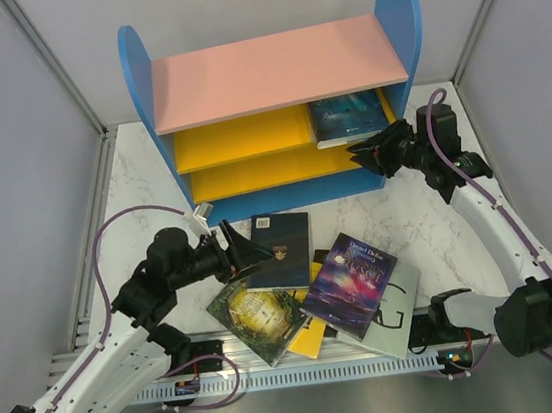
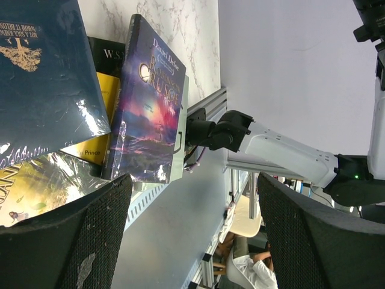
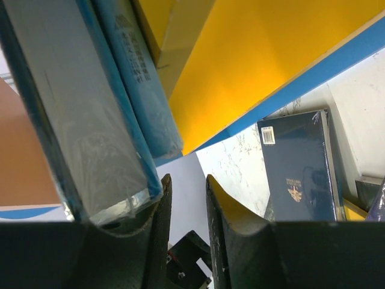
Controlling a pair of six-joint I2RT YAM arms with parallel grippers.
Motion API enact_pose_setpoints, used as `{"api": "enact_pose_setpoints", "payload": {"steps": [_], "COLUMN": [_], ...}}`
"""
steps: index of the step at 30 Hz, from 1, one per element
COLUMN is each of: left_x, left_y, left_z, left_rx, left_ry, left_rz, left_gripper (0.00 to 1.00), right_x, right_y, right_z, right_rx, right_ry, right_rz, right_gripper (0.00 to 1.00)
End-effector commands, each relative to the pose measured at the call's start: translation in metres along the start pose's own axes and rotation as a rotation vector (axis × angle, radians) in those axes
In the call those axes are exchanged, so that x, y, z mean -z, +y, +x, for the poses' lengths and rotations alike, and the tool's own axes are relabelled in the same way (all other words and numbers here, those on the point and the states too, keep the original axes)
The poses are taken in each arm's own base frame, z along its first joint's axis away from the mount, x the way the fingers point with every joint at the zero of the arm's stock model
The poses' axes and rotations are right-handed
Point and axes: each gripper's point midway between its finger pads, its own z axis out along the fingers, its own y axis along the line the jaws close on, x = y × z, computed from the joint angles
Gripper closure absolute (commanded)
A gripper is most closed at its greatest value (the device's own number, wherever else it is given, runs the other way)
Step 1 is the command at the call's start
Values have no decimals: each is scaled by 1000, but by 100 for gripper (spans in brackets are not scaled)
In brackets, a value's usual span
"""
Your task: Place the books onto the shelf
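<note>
The shelf (image 1: 270, 71) stands at the back, with a teal-covered book (image 1: 347, 116) lying on its upper yellow board at the right. My right gripper (image 1: 362, 156) is at the shelf's front right corner. In the right wrist view its jaws (image 3: 186, 198) stand a narrow gap apart with nothing between them, and two light blue books (image 3: 78, 120) lie just outside the left finger. My left gripper (image 1: 252, 253) is wide open and empty, beside the dark navy book (image 1: 283, 249). The green-gold (image 1: 257, 315), purple (image 1: 354, 283), yellow (image 1: 310, 337) and pale grey "G" (image 1: 397, 304) books overlap at the front.
A black book (image 2: 108, 51) peeks out under the yellow one (image 2: 99, 114) and the purple one (image 2: 150, 102). An aluminium rail (image 1: 307, 374) runs along the near table edge. Grey walls close in both sides.
</note>
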Motion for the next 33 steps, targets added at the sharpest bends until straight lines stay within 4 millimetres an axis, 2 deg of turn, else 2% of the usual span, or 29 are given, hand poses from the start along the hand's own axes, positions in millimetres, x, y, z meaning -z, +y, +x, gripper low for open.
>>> {"api": "enact_pose_setpoints", "payload": {"steps": [1,8,11,12,15,16,18,19,21,22,23,25,30,33], "left_x": [5,2,0,0,2,0,1,1,1,1,-1,-3,-14,-22], "left_y": [-10,-3,8,17,35,43,56,62,78,85,97,108,130,147], "left_z": [-4,-5,-7,-7,-10,-10,-12,-12,-17,-19,-23,-26,-42,-51], "left_rx": [-59,-64,-79,-95,-118,-110,-107,-107,-113,-115,-117,-121,-166,-162], "left_ry": [-14,-6,-3,11,36,50,52,54,50,53,61,70,84,91], "left_rz": [21,-7,-67,-123,-220,-248,-286,-300,-348,-372,-405,-435,-492,-525], "left_gripper": [14,14,13,13,12,12,12,12,12,12,12,12,12,12], "right_x": [3,-4,-4,-3,2,4,4,4,2,0,-2,-7,-25,-40], "right_y": [29,35,33,31,13,-6,-26,-47,-67,-86,-96,-119,-146,-157], "right_z": [-8,-7,1,7,30,39,56,65,81,88,90,104,117,118], "right_rx": [29,26,52,82,119,120,132,133,152,153,162,170,197,211], "right_ry": [-22,-4,30,48,111,134,175,195,228,241,235,266,281,294], "right_rz": [-73,-97,-109,-112,-104,-83,-59,-31,2,36,58,99,144,180], "right_gripper": [67,68,69,69,69,67,63,58,50,47,45,39,31,30]}}
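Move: The dark blue book, lying flat, is about 4 cm ahead of the left hand, 5 cm to its right and 20 cm below. From the right hand, up at the shelf, that book lies some 16 cm back, 19 cm left and 25 cm down. From the right hand, the purple book is about 26 cm back, 4 cm left and equally low, while the teal book on the shelf sits roughly 10 cm ahead, 2 cm left and slightly above. The right hand, its fingers partly shut at the front of the teal book, first nudges forward about a centimetre against it, then leaves the shelf down, back and somewhat left, sinking about 16 cm in all towards the gap between the dark blue and purple books while its fingers open wider, swing some 20 degrees counter-clockwise and tip a little further down. The left hand, still wide open, meanwhile drops about 12 cm, drifting forward and left to come down beside the dark blue book's left edge as its fingers tip some 30 degrees further down, and neither hand visibly touches the lying books yet. ##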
